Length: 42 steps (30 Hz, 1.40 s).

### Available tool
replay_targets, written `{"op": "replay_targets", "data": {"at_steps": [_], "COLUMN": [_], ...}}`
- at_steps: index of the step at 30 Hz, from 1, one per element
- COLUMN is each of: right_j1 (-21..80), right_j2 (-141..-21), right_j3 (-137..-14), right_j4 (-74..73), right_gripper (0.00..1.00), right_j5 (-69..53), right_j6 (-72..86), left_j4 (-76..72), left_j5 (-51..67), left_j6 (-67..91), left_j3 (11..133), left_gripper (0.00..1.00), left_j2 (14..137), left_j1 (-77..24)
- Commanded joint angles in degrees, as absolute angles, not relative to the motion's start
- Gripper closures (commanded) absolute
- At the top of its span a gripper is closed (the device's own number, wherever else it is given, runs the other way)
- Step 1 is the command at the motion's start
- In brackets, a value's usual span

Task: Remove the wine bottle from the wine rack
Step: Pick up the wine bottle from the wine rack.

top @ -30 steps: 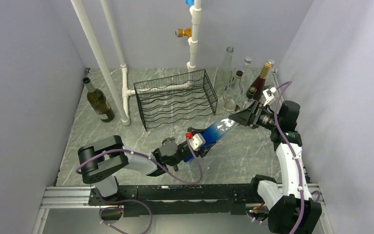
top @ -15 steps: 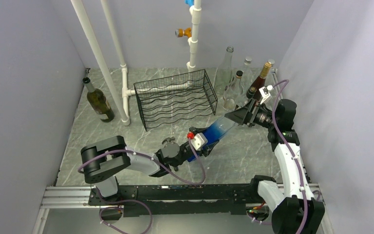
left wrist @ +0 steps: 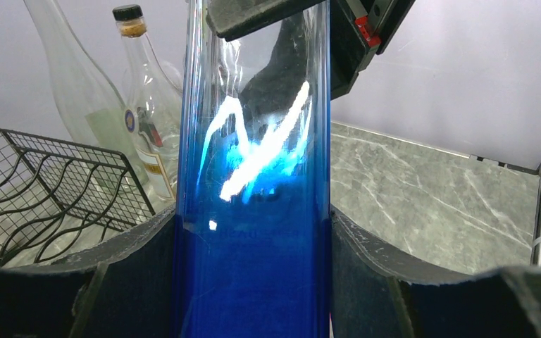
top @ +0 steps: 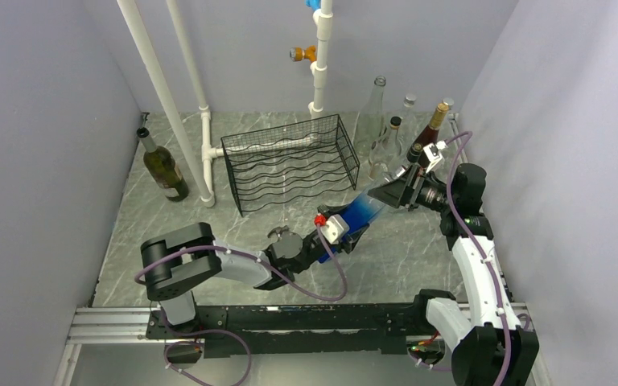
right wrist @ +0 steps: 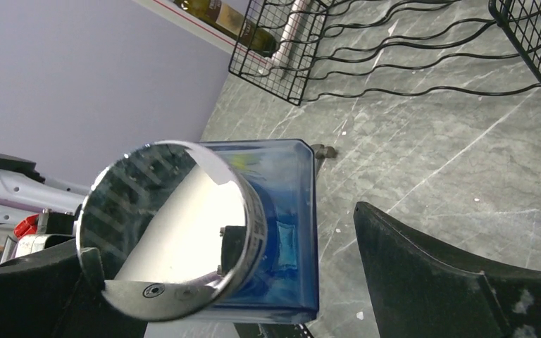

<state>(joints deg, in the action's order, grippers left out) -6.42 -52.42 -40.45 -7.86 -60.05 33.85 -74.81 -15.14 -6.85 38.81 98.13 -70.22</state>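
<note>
The wine bottle (top: 360,213), square blue glass with a shiny metal cap (right wrist: 162,218), hangs tilted above the table in front of the wine rack (top: 290,165). My left gripper (top: 339,233) is shut on its lower body; in the left wrist view both pads (left wrist: 366,267) press against the blue glass (left wrist: 253,141). My right gripper (top: 388,193) stands open around the cap end. In the right wrist view its right finger (right wrist: 437,274) is well clear of the bottle (right wrist: 289,211). The black wire rack (right wrist: 394,49) holds no bottle.
A dark green bottle (top: 161,165) stands at the back left beside white pipes (top: 205,153). Several clear and dark bottles (top: 386,137) stand at the back right, close behind my right gripper; two of them (left wrist: 148,105) show in the left wrist view. Walls close in on both sides.
My right gripper's open jaws have moved farther over the bottle's cap end and shifted slightly left. The left arm has carried the bottle a little to the right and away from the near edge.
</note>
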Motion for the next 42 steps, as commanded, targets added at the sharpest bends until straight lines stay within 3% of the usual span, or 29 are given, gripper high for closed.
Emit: {"op": "replay_targets", "data": {"at_steps": [1, 4, 6, 12, 13, 15, 22, 28, 36, 42], "right_j1": [-5.93, -5.85, -5.8, -5.89, -6.01, -6.34, -8.09, -9.32, -10.34, -10.7], "right_j2": [-51.73, -51.55, -51.39, -51.05, -50.93, -50.81, -49.48, -48.54, -47.03, -45.24], "right_j3": [-39.88, -39.75, -39.8, -41.28, -41.82, -42.62, -42.55, -42.24, -42.12, -45.69], "right_j4": [-5.45, -5.35, -5.28, -6.16, -6.97, -8.07, -7.61, -7.12, -8.53, -17.96], "right_gripper": [0.01, 0.08, 0.19, 0.83, 0.91, 0.99, 1.0, 1.0, 1.0, 1.0], "right_j5": [-59.9, -59.56, -59.57, -59.99, -59.72, -59.51, -59.63, -60.05, -59.31, -55.89], "right_j6": [32.79, 32.21, 31.64, 28.77, 28.01, 27.0, 27.26, 27.15, 24.86, 13.86], "left_j4": [-87.28, -86.86, -86.8, -87.07, -86.92, -86.65, -86.65, -85.0, -83.18, -76.61], "left_j5": [-15.31, -15.29, -15.48, -15.55, -15.48, -14.84, -13.75, -12.89, -11.38, -11.66], "left_j6": [-7.56, -7.67, -7.62, -6.62, -6.3, -5.46, -2.59, -0.38, 4.09, 4.67], "left_j3": [43.77, 44.18, 44.21, 43.95, 43.87, 43.64, 42.66, 42.29, 40.64, 37.55], "left_gripper": [1.0, 1.0, 1.0, 1.0, 1.0, 0.88, 0.47, 0.23, 0.08, 0.0], "left_j2": [96.93, 97.15, 97.28, 97.65, 97.69, 97.88, 99.45, 99.99, 100.01, 94.33], "left_j1": [-70.84, -71.01, -71.1, -71.19, -71.24, -71.19, -71.26, -71.37, -71.45, -71.46]}}
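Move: Between the right hand's open fingers is the upper body of the wine bottle, whose middle lies about 6 cm back, 5 cm left and 3 cm below. Some 15 cm below the right hand, a whisky bottle stands 8 cm ahead and 7 cm right; a black-capped clear bottle is 16 cm ahead, 2 cm right. The left hand grips the wine bottle lower down, its middle 2 cm ahead, 3 cm right and 1 cm above. Closing promptly from wide open, the right fingers pinch the clear upper body of the wine bottle while the left hand keeps its hold lower down. Only late do the left fingers spread wide and let go, easing back about 2 cm; meanwhile the right hand carries the bottle some 2.5 cm right, its wrist rolling and dipping about 15 degrees. ##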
